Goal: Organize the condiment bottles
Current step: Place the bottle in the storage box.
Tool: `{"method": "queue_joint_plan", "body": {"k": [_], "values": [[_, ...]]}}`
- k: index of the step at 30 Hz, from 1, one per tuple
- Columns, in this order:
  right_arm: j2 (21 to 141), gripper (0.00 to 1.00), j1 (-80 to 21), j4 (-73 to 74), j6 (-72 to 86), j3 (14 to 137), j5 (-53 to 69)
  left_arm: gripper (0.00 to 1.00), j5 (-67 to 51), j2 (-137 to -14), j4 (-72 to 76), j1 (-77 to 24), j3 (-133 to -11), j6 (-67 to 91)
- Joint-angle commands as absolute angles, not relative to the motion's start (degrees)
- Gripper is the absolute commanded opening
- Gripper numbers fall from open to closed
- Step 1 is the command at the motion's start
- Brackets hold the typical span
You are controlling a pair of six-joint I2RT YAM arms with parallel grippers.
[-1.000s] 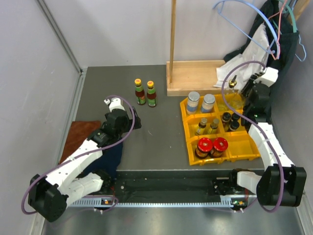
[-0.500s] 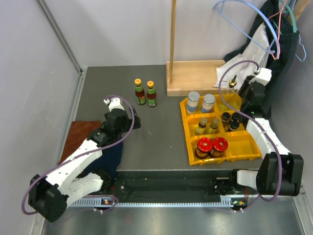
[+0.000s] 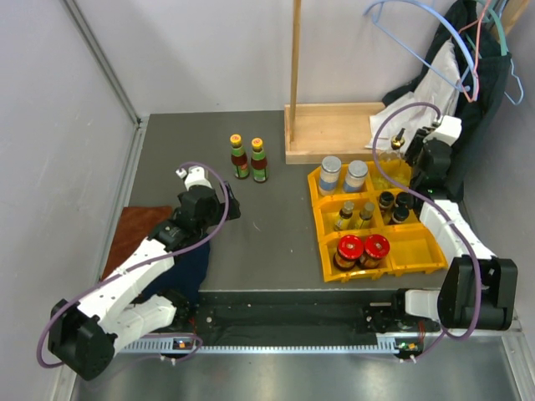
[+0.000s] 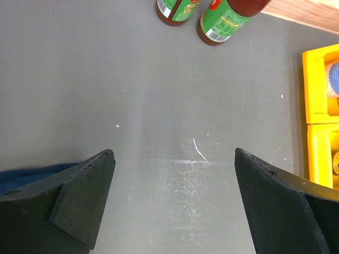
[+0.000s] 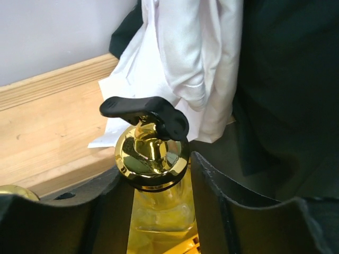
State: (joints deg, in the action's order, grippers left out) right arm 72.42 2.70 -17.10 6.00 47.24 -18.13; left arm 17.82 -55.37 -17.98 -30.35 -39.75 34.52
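Note:
A tall clear bottle of yellow liquid with a gold stopper (image 5: 152, 153) stands in the back right compartment of the yellow bin (image 3: 422, 261). My right gripper (image 5: 156, 168) is closed on its neck, setting it down in the bin. A second gold stopper (image 5: 13, 193) shows at the left edge. The bin also holds two silver-lidded jars (image 3: 331, 173), small bottles (image 3: 355, 215), dark bottles (image 3: 394, 205) and two red-lidded jars (image 3: 362, 248). Two red sauce bottles with green labels (image 3: 249, 158) stand on the table outside it. My left gripper (image 4: 175, 156) hovers open and empty short of them.
A wooden stand base (image 3: 334, 132) with an upright pole sits behind the bin. White cloth (image 5: 196, 63) and dark clothes on hangers (image 3: 468, 67) crowd the back right corner. A brown cloth (image 3: 134, 234) and a blue cloth (image 3: 188, 267) lie under the left arm.
My right wrist has shifted a little to the left over the bin's back right compartment, bringing the gold-stoppered bottle down into place. The left arm has not moved.

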Motion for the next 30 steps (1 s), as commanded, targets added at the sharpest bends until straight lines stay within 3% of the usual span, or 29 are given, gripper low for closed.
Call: {"method": "queue_joint_plan", "body": {"k": [1,9,16,25,30], "values": [[72.25,0.47,2.11,-16.88,8.34,48.78,-17.40,0.99,17.84,-53.70,-14.68,-29.88,-39.90,33.93],[69.70,0.56,1.32,-14.42,9.67,48.60,-17.66,0.99,17.75,-53.00,-14.77,-29.71,-39.46,33.75],[64.25,0.75,0.79,-8.62,11.33,51.58,-21.88,0.99,17.49,-52.65,-14.68,-29.44,-39.46,33.75],[55.57,0.99,0.79,10.80,15.20,61.60,-25.86,0.99,17.31,-52.91,-14.68,-29.35,-39.99,34.01],[52.30,0.99,0.79,21.52,16.61,67.40,-19.35,0.99,16.35,-54.75,-13.63,-29.09,-41.22,33.58]]}}
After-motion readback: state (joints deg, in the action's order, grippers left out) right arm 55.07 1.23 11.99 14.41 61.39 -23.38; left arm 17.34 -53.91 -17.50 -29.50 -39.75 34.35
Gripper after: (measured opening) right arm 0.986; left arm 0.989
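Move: The glass bottle stands between the right fingers at its neck, already in the storage box's far right compartment, its middle about 9 cm below that hand. The other glass bottle stands some 5 cm to the left and 1 cm back, the nearer white-capped jar about 12 cm left and 3 cm back, the black-capped bottles 9 cm back and 1 cm left. From the left hand, the held bottle lies roughly 12 cm ahead and 35 cm right. The right fingers open wide and let go of the bottle's neck, then withdraw about 11 cm up and 8 back. ##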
